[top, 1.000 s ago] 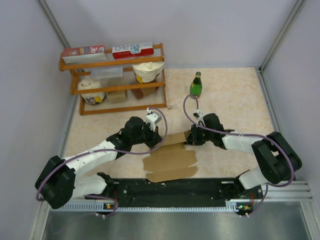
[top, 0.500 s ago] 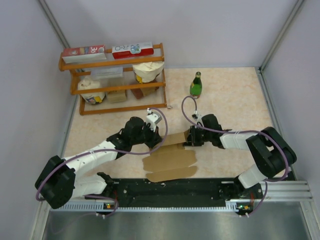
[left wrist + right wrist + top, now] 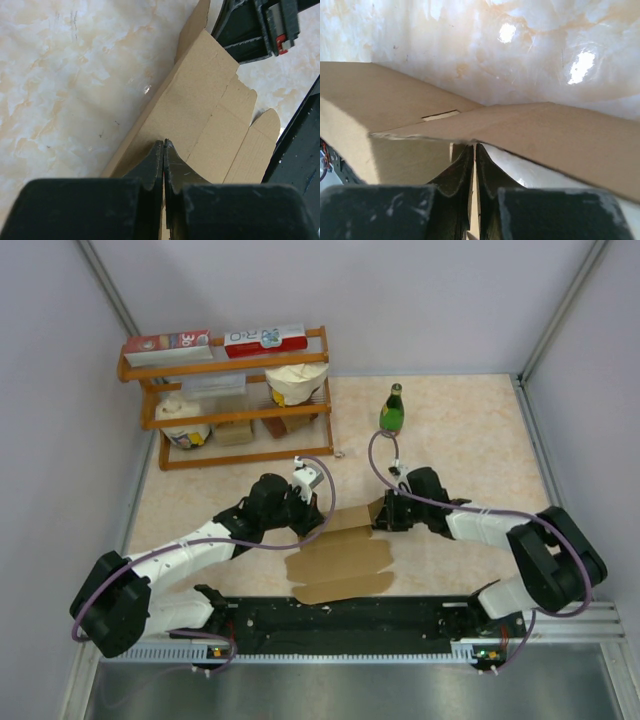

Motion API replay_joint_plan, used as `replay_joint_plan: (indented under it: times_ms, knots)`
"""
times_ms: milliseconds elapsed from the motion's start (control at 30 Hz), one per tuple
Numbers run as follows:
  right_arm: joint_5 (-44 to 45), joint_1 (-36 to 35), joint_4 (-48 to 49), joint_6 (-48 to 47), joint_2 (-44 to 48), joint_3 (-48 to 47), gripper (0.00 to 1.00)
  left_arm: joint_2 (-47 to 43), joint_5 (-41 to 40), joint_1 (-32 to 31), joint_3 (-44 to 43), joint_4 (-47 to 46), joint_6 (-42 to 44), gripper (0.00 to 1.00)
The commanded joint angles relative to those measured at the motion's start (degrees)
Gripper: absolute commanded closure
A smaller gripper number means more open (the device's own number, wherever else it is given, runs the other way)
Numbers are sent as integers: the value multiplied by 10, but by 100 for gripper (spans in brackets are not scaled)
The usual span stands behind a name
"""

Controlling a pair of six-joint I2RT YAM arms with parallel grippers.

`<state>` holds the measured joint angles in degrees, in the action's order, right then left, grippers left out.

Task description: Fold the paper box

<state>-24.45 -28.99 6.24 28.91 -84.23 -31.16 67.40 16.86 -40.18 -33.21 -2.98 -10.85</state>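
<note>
The paper box (image 3: 340, 562) is a flat brown cardboard sheet lying between the two arms, its far strip lifted off the table. My left gripper (image 3: 318, 518) is at the left end of that strip. In the left wrist view its jaws (image 3: 163, 143) are shut, tips resting on the cardboard panel (image 3: 200, 100) with nothing visible between them. My right gripper (image 3: 384, 513) is at the strip's right end. In the right wrist view it (image 3: 474, 146) is shut on a thin cardboard edge, under a raised flap (image 3: 560, 135). The right gripper (image 3: 255, 30) also shows in the left wrist view, at the far end.
A wooden shelf (image 3: 235, 455) with printed cartons and other goods stands at the back left. A green bottle (image 3: 391, 410) stands behind the right gripper. The black base rail (image 3: 340, 618) runs along the near edge, just below the sheet.
The right arm shifted slightly left and came back. The cardboard and the left arm look unchanged.
</note>
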Motion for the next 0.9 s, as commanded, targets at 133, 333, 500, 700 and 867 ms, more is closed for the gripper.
replay_joint_plan:
  times_ms: [133,333,500,700,867]
  knots:
    - [104,4,-90,-34,134,-15,95,-3,-13,-2,-1,6,-5,100]
    - [97,4,-127,-50,151,-42,94,-2,-11,-2,-3,5,-5,100]
    - [45,4,-109,-48,144,-38,94,-2,-11,-2,-3,5,-6,100]
    - [-34,4,-77,-34,148,-32,94,-2,-10,-2,-3,6,-7,100]
    - [17,4,-103,-37,178,-36,92,-2,-9,-2,-2,6,-7,100]
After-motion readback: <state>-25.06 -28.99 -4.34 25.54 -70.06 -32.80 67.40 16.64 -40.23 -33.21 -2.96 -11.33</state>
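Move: The corner flap at the right end of the box's raised wall lies about 4 cm ahead and 1 cm to the right of the right hand, level with its fingertips. The raised wall has its middle some 8 cm left and 2 cm ahead of this hand, at about the same height; the flat panel lies about 8 cm back and 8 cm left, 3 cm lower. For the left hand the corner flap is roughly 16 cm right, 4 cm ahead and 4 cm lower. Lift the right gripper, fingers kept shut, clear of the corner flap's edge, going up about 4.5 cm and drifting some 2.5 cm right while the fingertips tip up roughly 10 degrees. Then swing it back left and towards the base by about 2 cm each, easing slightly higher beside the wall's end. Keep the closed left fingers still against the wall's left end. ##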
